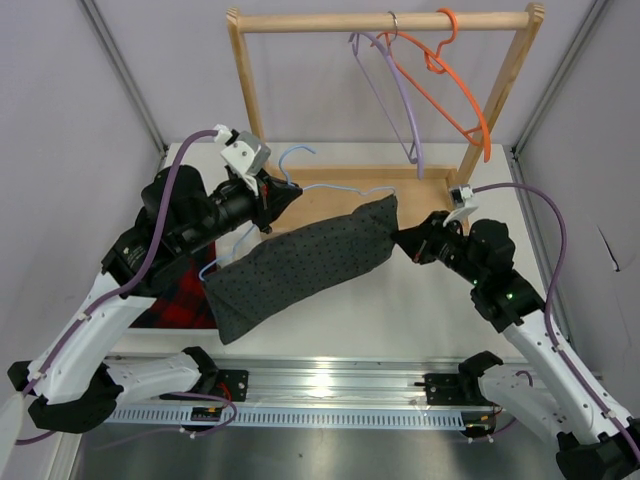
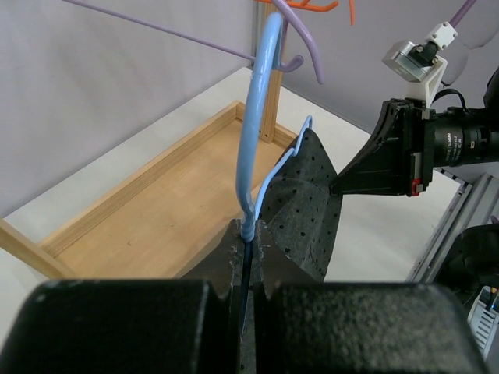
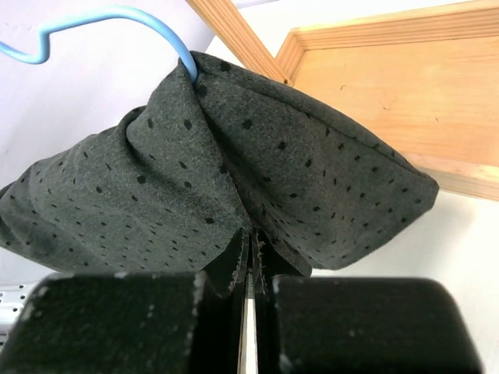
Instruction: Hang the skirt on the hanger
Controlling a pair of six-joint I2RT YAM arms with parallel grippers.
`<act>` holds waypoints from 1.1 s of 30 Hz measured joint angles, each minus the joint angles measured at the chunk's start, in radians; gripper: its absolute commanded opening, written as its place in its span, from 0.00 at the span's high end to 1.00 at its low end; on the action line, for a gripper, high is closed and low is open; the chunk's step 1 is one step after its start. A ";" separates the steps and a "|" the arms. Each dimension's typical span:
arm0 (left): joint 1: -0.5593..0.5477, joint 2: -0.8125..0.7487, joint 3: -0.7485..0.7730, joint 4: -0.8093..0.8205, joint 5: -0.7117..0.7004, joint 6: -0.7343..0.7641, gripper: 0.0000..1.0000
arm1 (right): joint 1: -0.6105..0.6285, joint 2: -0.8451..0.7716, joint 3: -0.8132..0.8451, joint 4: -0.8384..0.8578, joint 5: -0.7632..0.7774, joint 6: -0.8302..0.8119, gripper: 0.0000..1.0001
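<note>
The dark dotted skirt [image 1: 300, 265] hangs stretched in the air between my two grippers, sagging low toward the left. The pale blue wire hanger [image 1: 340, 187] runs into the skirt's upper end, and its hook [image 1: 290, 155] sticks up free. My left gripper [image 1: 285, 195] is shut on the hanger [image 2: 253, 117] at the twisted neck, seen closely in the left wrist view [image 2: 249, 234]. My right gripper [image 1: 400, 240] is shut on the skirt's right edge. In the right wrist view the cloth [image 3: 234, 156] bunches at the tips [image 3: 251, 238], and the hanger [image 3: 117, 15] pokes out of the skirt's top.
A wooden rack [image 1: 385, 20] stands at the back on a wooden tray base [image 1: 330, 200]. From its rail hang a lilac hanger [image 1: 395, 90] and an orange hanger [image 1: 450, 90]. A red-and-navy plaid garment [image 1: 180, 300] lies under the left arm. A metal rail [image 1: 320, 385] runs along the near edge.
</note>
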 measured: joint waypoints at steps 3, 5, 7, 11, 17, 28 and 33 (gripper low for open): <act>0.000 0.000 0.000 0.000 -0.005 0.000 1.00 | 0.000 0.017 0.015 0.000 0.010 -0.003 0.80; 0.000 0.002 0.004 0.001 -0.013 0.002 1.00 | 0.000 0.023 0.027 -0.008 0.020 -0.008 0.73; 0.002 0.007 0.020 0.007 -0.043 0.004 1.00 | -0.002 0.034 0.043 -0.025 0.030 -0.013 0.62; 0.005 0.013 0.052 0.035 -0.091 0.008 1.00 | -0.003 0.082 0.104 -0.057 0.046 -0.026 0.48; 0.005 0.014 0.058 0.051 -0.143 0.022 1.00 | -0.004 0.095 0.180 -0.098 0.069 -0.030 0.44; 0.006 0.119 0.184 0.022 -0.323 0.091 1.00 | -0.004 0.056 0.274 -0.167 0.079 -0.026 0.45; 0.021 0.211 0.277 0.024 -0.379 0.129 1.00 | -0.004 0.056 0.325 -0.193 0.078 -0.026 0.45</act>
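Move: The left hand grips the blue hanger's neck, the skirt's middle hanging about 7 cm back and 12 cm below. Its goal, the bare rod left of the purple hanger, is roughly 25 cm ahead, 3 cm right and 8 cm up. From this hand the purple hanger is some 22 cm ahead, 15 cm right, 3 cm lower. From the right hand, shut on the skirt's edge, the skirt's middle is about 17 cm left, 5 cm back, 2 cm up. Open the right gripper to a bit over half, easing about 2 cm forward as it lets go of the skirt, then lift it nearly 9 cm clear while drawing back. Meanwhile keep the left grip on the blue hanger and carry it up, then mostly forward, about 8 cm forward in all, towards the rod, drifting left and swinging the wrist some 20 degrees counter-clockwise with a slight upward tilt. ##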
